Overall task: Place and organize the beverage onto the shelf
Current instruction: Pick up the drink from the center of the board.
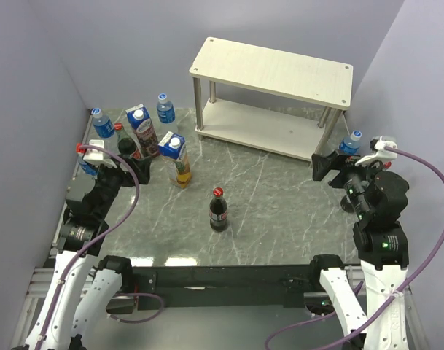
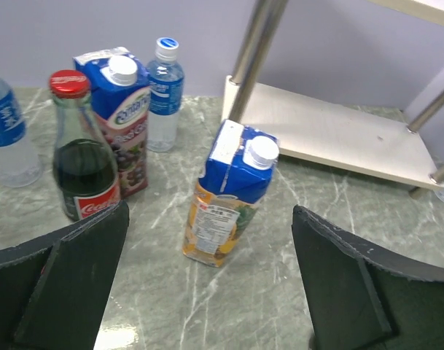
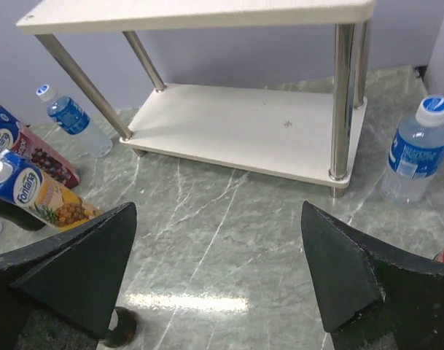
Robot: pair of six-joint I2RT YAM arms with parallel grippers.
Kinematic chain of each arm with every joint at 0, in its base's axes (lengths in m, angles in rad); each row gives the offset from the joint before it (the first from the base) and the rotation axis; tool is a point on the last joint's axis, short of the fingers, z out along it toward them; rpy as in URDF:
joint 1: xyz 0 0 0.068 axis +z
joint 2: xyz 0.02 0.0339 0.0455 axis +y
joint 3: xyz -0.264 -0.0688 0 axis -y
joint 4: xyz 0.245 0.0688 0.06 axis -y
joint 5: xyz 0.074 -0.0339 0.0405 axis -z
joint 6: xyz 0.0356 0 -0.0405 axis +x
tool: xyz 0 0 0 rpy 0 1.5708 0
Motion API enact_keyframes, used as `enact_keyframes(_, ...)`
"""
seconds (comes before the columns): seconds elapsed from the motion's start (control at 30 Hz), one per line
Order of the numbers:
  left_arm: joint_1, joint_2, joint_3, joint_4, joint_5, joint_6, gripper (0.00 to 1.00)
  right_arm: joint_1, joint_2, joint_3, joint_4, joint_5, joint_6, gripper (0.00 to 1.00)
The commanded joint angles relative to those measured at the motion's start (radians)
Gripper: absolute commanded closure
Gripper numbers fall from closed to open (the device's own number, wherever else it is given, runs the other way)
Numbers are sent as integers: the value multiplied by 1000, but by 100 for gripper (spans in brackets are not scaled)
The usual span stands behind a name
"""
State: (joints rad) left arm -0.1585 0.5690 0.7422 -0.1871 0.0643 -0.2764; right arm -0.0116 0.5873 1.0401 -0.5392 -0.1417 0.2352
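Note:
The shelf (image 1: 273, 69) stands bare at the back right, its lower board (image 3: 251, 131) also bare. One cola bottle (image 1: 219, 210) stands alone mid-table. At the back left are grouped a grape carton (image 1: 141, 130), a pineapple carton (image 1: 176, 159), another cola bottle (image 1: 125, 142) and water bottles (image 1: 165, 108). My left gripper (image 1: 134, 169) hovers open facing the pineapple carton (image 2: 225, 200), which stands a little beyond its fingers (image 2: 83, 277). My right gripper (image 1: 327, 166) is open over bare table in front of the shelf, beside a water bottle (image 3: 415, 153).
A purple wall closes the left side next to the drinks, and another the back. The marble tabletop (image 1: 280, 211) spreads between the arms. The shelf's metal legs (image 3: 342, 102) stand close to the right gripper (image 3: 218, 211).

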Motion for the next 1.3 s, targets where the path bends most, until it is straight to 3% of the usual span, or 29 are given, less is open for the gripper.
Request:
enact_keyframes(0.0,4,15,31,40,84,-6,0,-7,12,73,9,-28,-54,0)
enact_keyframes(0.1,4,29,39,35,104,0,1,-7,16,72,8,-145,-132,0)
enact_keyframes(0.27,4,28,34,40,147,3,1,4,40,51,-36,-592,-376,0)
enact_keyframes(0.57,4,26,32,41,158,9,0,7,60,57,-109,-719,-520,0)
enact_keyframes(0.77,4,23,26,58,215,13,0,12,120,49,-206,-953,-764,0)
enact_keyframes(0.8,4,22,25,61,250,17,0,57,135,48,-215,-979,-793,0)
enact_keyframes(1.1,4,-15,8,92,327,39,0,427,359,101,-252,-845,-1072,0)
enact_keyframes(1.27,4,-29,3,100,309,42,1,580,497,120,-176,-796,-1097,1)
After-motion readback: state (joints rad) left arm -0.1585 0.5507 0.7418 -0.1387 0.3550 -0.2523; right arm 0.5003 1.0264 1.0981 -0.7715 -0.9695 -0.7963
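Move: The cola bottle in the middle of the board stands some 29 cm to the left of my right hand, about 5 cm nearer my base and roughly 22 cm below. The orange juice carton is around 14 cm left of the bottle and 17 cm farther out; the shelf's near right leg is about 22 cm ahead of my right hand and 4 cm to its right. From my left hand, the bottle lies roughly 25 cm right, 8 cm back and 19 cm lower. I sweep my open right hand about 20 cm left towards the cola bottle, drawing it back some 7 cm; after a tiny rise it sinks about 9 cm. The wrist swings nearly 90 degrees counter-clockwise, ending with the fingers aimed left and somewhat down at the bottle. My left hand, also open, eases a few centimetres right and slightly back, turning clockwise. ##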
